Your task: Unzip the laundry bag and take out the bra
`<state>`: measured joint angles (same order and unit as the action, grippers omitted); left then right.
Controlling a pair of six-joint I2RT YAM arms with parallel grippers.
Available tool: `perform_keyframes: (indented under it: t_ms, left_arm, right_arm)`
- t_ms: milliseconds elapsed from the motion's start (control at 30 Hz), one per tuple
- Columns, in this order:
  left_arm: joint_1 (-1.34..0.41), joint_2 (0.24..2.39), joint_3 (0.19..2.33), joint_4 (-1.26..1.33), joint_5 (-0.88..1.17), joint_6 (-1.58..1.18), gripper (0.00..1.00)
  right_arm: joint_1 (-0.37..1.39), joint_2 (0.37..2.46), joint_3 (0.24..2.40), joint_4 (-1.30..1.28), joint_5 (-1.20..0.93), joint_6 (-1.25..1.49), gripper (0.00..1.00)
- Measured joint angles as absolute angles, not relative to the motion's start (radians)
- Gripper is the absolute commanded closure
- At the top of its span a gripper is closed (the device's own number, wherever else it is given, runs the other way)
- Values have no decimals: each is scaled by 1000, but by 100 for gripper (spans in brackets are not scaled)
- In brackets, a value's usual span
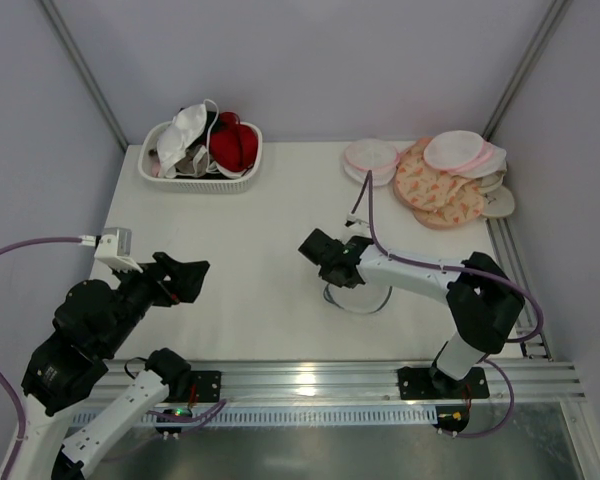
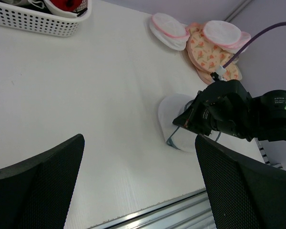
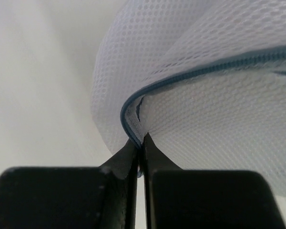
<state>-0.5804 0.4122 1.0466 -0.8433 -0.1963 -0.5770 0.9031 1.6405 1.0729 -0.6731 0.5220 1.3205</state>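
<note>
The laundry bag (image 1: 365, 297), a round white mesh pouch with a dark zipper rim, lies on the table right of centre. It also shows in the left wrist view (image 2: 170, 110) and fills the right wrist view (image 3: 205, 90). My right gripper (image 1: 340, 278) is shut on its zipper rim, pinching the edge between the fingertips (image 3: 141, 141). The rim is lifted and folded there. My left gripper (image 1: 187, 279) is open and empty, held above the table's left front, well apart from the bag (image 2: 139, 140). No bra shows in the bag; the mesh hides what is inside.
A white basket (image 1: 242, 177) at the back left holds white, red and grey-pink garments. Pink-rimmed white pouches (image 1: 370, 158) and peach patterned pouches (image 1: 438, 190) are stacked at the back right. A metal rail (image 1: 310, 375) runs along the front edge.
</note>
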Motion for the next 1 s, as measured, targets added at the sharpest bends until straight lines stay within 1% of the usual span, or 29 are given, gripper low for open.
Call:
perform_keyframes:
  t_ms: [100,200,333,433,600,767,1000]
  left_arm:
    - [-580,412,1047,-843,-192,-582,1]
    - [-580,413,1047,-843,-184,-595,0]
    - [-580,417,1047,-842,-178,-602,1]
    - [-580,424,1046,-838,-170,-604,1]
    - [-580,447,1045,-822,-156,-618,1]
    - [-580,467,1041,-812,-151,-622,0]
    - [-580,483,1041,-801,-150,-624,0]
  right_arm:
    - [903,1640,1121,-691,525,1192,96]
    - [902,1643,1232,-761,541,1010,96]
    - [893,1647,1419,-904,644,815,96]
    - [850,1625,1464,-947,702,692,96]
    - [650,1571,1479,-979,763,532,96]
    - [429,1569,1572,-934,818,381,97]
    - [205,1592,1741,-854,875,240,96]
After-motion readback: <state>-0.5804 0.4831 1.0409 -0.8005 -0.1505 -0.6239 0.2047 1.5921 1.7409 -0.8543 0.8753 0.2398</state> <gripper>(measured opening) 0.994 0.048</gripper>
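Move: The right hand already pinches the empty mesh laundry bag's zipped edge low over the table; the floral bags in the pile at the far right lie about 28 cm ahead, 29 cm to its right and 4 cm lower. White pink-edged bags on that pile stand some 9 cm farther out and 8 cm more to the right, and a lone white bag lies 36 cm ahead and 13 cm right of the hand. From the left hand the floral bags are roughly 38 cm ahead, 50 cm right and 31 cm down. The empty laundry bag, still pinched by its zipped edge in the shut right fingers, is whisked off the table: first mostly straight up, then in a quick sweep right, some 29 cm in all, rising about 26 cm and going half as far forward, towards the bag pile. The wrist rolls about 40 degrees, swinging the fingertips out to the right. ##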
